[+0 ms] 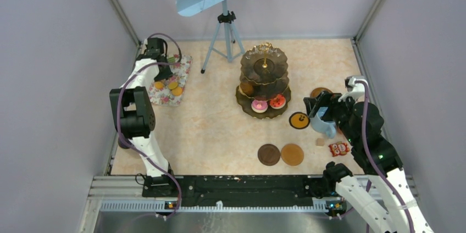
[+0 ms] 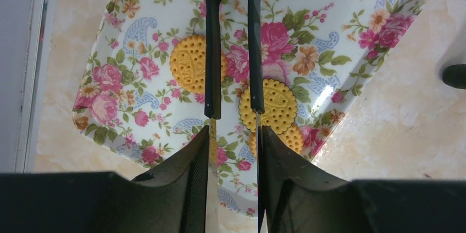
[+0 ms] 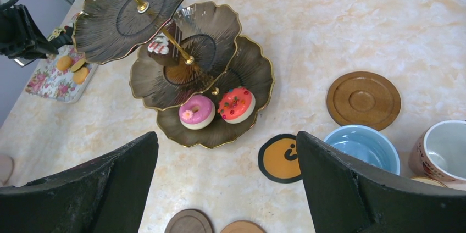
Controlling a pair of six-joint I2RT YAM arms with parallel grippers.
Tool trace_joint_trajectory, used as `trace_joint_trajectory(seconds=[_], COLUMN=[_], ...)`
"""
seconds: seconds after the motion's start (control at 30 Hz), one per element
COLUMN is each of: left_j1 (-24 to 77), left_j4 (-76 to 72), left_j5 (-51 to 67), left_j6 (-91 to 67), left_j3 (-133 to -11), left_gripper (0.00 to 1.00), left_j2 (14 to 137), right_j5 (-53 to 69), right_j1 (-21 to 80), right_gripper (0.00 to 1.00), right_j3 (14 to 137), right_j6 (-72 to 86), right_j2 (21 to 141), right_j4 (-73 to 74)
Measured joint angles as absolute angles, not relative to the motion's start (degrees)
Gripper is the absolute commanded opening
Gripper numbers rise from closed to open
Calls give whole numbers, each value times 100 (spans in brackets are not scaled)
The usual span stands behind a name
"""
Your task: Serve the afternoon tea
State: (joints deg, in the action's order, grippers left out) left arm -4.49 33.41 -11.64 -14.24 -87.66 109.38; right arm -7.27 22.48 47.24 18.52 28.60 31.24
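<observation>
The dark three-tier gold-rimmed stand (image 1: 264,79) (image 3: 220,35) stands mid-table. A pink cake (image 3: 197,111) and a red one (image 3: 236,104) lie on its bottom tier, a brown cake (image 3: 159,46) on the middle tier. My left gripper (image 2: 233,131) (image 1: 159,71) is shut on black tongs (image 2: 212,51), whose tips hold a dark brown piece beyond the golden biscuits (image 2: 189,62) on the floral mat (image 2: 137,35). My right gripper (image 3: 225,137) (image 1: 324,106) is open and holds nothing, above the table beside the light blue mug (image 3: 362,148) (image 1: 325,127). A lilac-white mug (image 3: 442,153) stands further right.
Two brown coasters (image 1: 268,154) (image 1: 292,154) lie near the front, another (image 3: 364,100) behind the mugs, and an orange black-edged disc (image 1: 299,120) beside the stand. A tripod (image 1: 222,35) stands at the back. A small red packet (image 1: 339,148) lies at the right.
</observation>
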Motion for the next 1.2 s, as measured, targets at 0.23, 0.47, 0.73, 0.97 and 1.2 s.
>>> trace_joint_trajectory(seconds=[0.23, 0.47, 0.73, 0.97, 1.2], left_j1=[-447, -447, -261, 1149, 2799], left_j4=[3492, 3590, 4047, 4646, 5468], left_j5=[-1157, -1105, -790, -360, 172], left_j6=[-1354, -1363, -1413, -1402, -1396], left_j3=[-8917, -8744, -7959, -7207, -7220], left_gripper=[7, 7, 10, 12, 16], left_j2=[10956, 10805, 9546, 7817, 6807], right_j5=[-727, -727, -731, -749, -746], right_j1=[2248, 2248, 2248, 2248, 2248], right_gripper=[94, 94, 94, 94, 93], right_j3=[4724, 4724, 4724, 4724, 4733], right_j6=[1868, 1872, 1868, 1846, 1798], right_j2=[2862, 2860, 2860, 2864, 2987], right_j4=[3124, 3124, 3133, 3133, 3129])
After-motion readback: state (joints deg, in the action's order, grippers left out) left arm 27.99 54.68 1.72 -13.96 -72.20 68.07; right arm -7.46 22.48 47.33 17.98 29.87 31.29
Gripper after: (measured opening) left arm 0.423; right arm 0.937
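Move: Held in the tongs, the chocolate cake is about 9 cm ahead of the left gripper, 4 cm left and 6 cm lower. The tiered stand is some 42 cm right and 7 cm back, its middle about 4 cm higher; the music stand's near foot is 15 cm right, 8 cm ahead, on the table. One cookie lies 2 cm ahead, 3 cm left, 8 cm down. From the right gripper the tiered stand is about 18 cm ahead, 17 cm left, its middle 13 cm lower. Keep the left gripper's hold on the tongs, their tips still pinching the chocolate cake, and lift clear of the tray, drawing back and up. Then swing right towards the tiered stand, in all about 20 cm back, as far right and 11 cm up, turning the wrist some 40 degrees clockwise on the way. ##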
